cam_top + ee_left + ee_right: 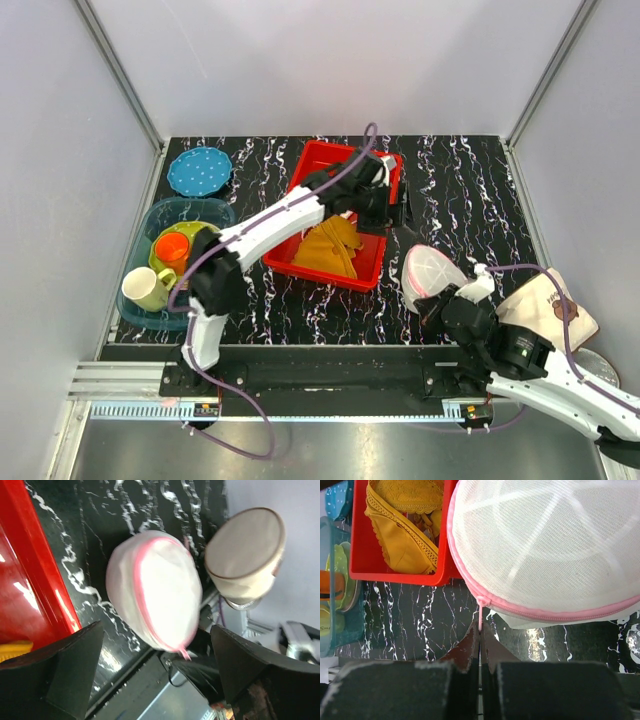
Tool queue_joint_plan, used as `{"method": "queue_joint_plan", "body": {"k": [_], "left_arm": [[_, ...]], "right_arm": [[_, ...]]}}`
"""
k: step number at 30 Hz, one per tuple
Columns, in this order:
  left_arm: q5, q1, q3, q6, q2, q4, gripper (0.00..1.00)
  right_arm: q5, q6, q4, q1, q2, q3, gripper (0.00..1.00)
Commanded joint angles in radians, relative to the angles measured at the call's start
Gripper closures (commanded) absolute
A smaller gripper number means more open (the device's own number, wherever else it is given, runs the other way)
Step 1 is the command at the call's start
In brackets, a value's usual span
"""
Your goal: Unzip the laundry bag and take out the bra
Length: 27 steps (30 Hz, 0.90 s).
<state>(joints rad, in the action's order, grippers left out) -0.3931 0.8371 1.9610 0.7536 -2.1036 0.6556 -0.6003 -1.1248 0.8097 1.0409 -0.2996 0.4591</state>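
Note:
The laundry bag, a round white mesh pouch with pink zipper edging, is held up over the black marbled table right of the red tray. It fills the right wrist view and shows in the left wrist view. My right gripper is shut on the bag's thin pink zipper pull, at the bag's near edge. My left gripper is open and empty, up over the tray's right edge and apart from the bag. The bra does not show in any view.
A red tray holds a mustard-yellow cloth. A teal tub with cups stands at the left, and a blue dotted plate lies behind it. A beige cloth pouch lies at the right behind the right arm.

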Motion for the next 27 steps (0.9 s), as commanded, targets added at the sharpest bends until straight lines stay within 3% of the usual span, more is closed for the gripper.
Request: {"method": "queue_joint_plan", "body": {"k": [1,6,14,17,18,22,27], "left_arm": [[0.01,0.023,-0.106,0.044,0.198,-0.059,0.08],[-0.021,0.091,-0.269,0.107,0.245,-0.18,0.08],[-0.055,0.126,-0.32,0.171,0.13,-0.281,0.12],[-0.068,0.128,-0.249,0.173,0.024,-0.264,0.19],[-0.076,0.128,-0.231,0.173,0.007,-0.252,0.25],[-0.021,0.119,-0.191,0.155,0.016,-0.22,1.0],[-0.001,0.047,-0.073,0.121,-0.024,-0.2,1.0]], "right_arm": [[-0.024,-0.024,-0.017,0.007,0.001,0.03,1.0],[-0.012,-0.013,-0.049,0.007,-0.024,0.027,1.0],[0.016,0.0,-0.096,0.007,-0.073,0.027,1.0],[0.03,0.002,-0.119,0.007,-0.079,0.018,1.0],[0.034,0.003,-0.122,0.007,-0.082,0.021,1.0],[0.048,-0.01,-0.09,0.007,-0.081,0.029,1.0],[0.089,-0.061,-0.044,0.008,0.0,-0.006,1.0]]}}
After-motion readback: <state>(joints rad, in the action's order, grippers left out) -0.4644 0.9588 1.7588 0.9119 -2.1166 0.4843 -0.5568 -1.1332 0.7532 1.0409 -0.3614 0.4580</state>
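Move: The laundry bag's middle lies about 10 cm back from the open left hand, 7 cm to its right and 9 cm lower. The red box's middle is level with that hand, some 14 cm to its left and 12 cm below; the mustard bra inside it lies roughly 7 cm back, 15 cm left and 13 cm below. The right hand already holds the zip pull; from it the bag's middle is about 7 cm ahead, 2 cm right and 2 cm lower. Arcing back over the near right part of the red box, the wide-open left hand first rises about 7 cm, then drops about 14 cm onto the bag's box-side edge by the pink zip seam, tipping slightly. It pinches the fabric shut and starts lifting a little, while the right hand keeps its grip on the zip pull and eases just over a centimetre left. ##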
